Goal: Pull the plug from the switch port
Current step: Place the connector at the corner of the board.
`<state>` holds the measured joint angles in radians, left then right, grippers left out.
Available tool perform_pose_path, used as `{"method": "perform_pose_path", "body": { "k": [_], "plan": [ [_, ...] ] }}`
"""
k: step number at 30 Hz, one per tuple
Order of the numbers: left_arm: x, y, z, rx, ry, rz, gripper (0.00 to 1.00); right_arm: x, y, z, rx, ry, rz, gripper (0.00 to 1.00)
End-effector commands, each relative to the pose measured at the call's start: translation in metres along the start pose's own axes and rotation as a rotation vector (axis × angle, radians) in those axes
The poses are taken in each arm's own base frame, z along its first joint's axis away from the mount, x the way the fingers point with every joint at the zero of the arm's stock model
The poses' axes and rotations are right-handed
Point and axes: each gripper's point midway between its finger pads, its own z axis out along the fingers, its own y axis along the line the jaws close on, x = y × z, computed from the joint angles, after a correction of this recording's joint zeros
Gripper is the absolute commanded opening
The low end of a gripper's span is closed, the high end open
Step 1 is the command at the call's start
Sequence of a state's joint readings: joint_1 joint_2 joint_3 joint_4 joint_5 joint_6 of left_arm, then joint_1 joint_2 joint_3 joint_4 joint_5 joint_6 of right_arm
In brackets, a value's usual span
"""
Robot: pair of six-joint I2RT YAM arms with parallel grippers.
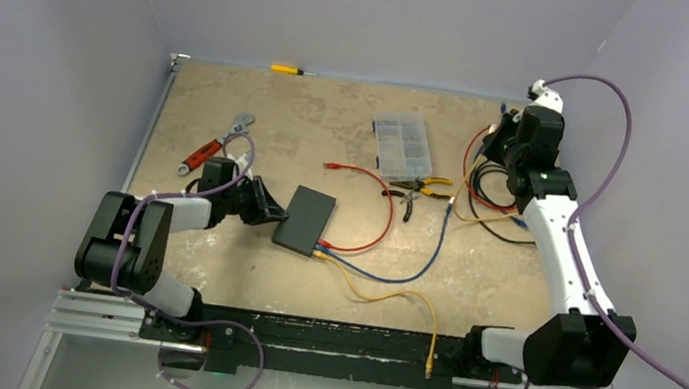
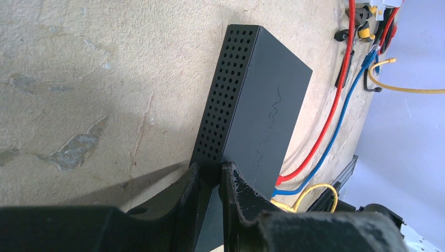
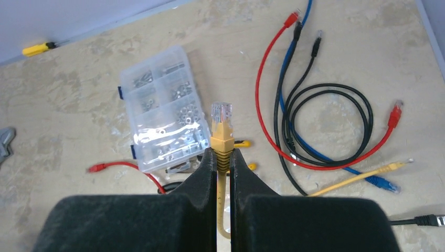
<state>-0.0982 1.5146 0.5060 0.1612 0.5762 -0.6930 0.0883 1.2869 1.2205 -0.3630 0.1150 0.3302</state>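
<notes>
The switch [image 1: 306, 219] is a flat black box lying left of the table's middle. My left gripper [image 1: 271, 211] is shut on its left edge, one finger on the perforated side wall and the other on the top [image 2: 210, 170]. Red [image 2: 281, 180], blue and yellow plugs sit in the ports on its right long edge, by the near corner. My right gripper [image 1: 499, 144] hangs above the back right of the table. It is shut on the ribbed boot of a yellow plug [image 3: 221, 126], whose clear tip sticks out past the fingertips [image 3: 208, 160]. This plug is away from the switch.
A clear organiser box [image 1: 401, 146] of small parts stands at the back middle, with pliers [image 1: 421, 186] beside it. A red-handled wrench [image 1: 212, 149] lies at the left and a yellow screwdriver [image 1: 291, 70] by the back wall. Loose black, red, blue and yellow cables [image 3: 325, 126] coil under the right gripper.
</notes>
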Motion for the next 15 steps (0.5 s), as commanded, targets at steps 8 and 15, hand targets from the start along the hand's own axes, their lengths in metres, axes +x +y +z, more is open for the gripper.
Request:
{"method": "perform_pose_path", "body": {
  "k": [8,15],
  "plan": [
    [0.035,0.070,0.001,-0.276,0.063,-0.036,0.13,-0.003,-0.020,0.034,-0.067,0.007,0.146,0.00],
    [0.033,0.069,0.002,-0.270,0.059,-0.034,0.13,-0.010,-0.035,0.056,-0.024,0.004,0.163,0.00]
  ]
}}
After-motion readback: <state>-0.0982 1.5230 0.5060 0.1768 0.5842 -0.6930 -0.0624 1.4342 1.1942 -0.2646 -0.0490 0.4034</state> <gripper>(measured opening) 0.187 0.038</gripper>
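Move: The clear spot for the held yellow plug, beside the other plugs at the far right corner, lies about 9 cm ahead of the right hand, 5 cm to its right and 25 cm below. On the table, the red plug's tip is 11 cm ahead and 5 cm right, the coiled black cable 5 cm right and about level, the parts box 12 cm left and 5 cm ahead. From the left hand the spot is some 37 cm right and 20 cm ahead. Still pinching the yellow plug, the right hand sinks about 5 cm towards the corner cables, drifting right, then forward. ##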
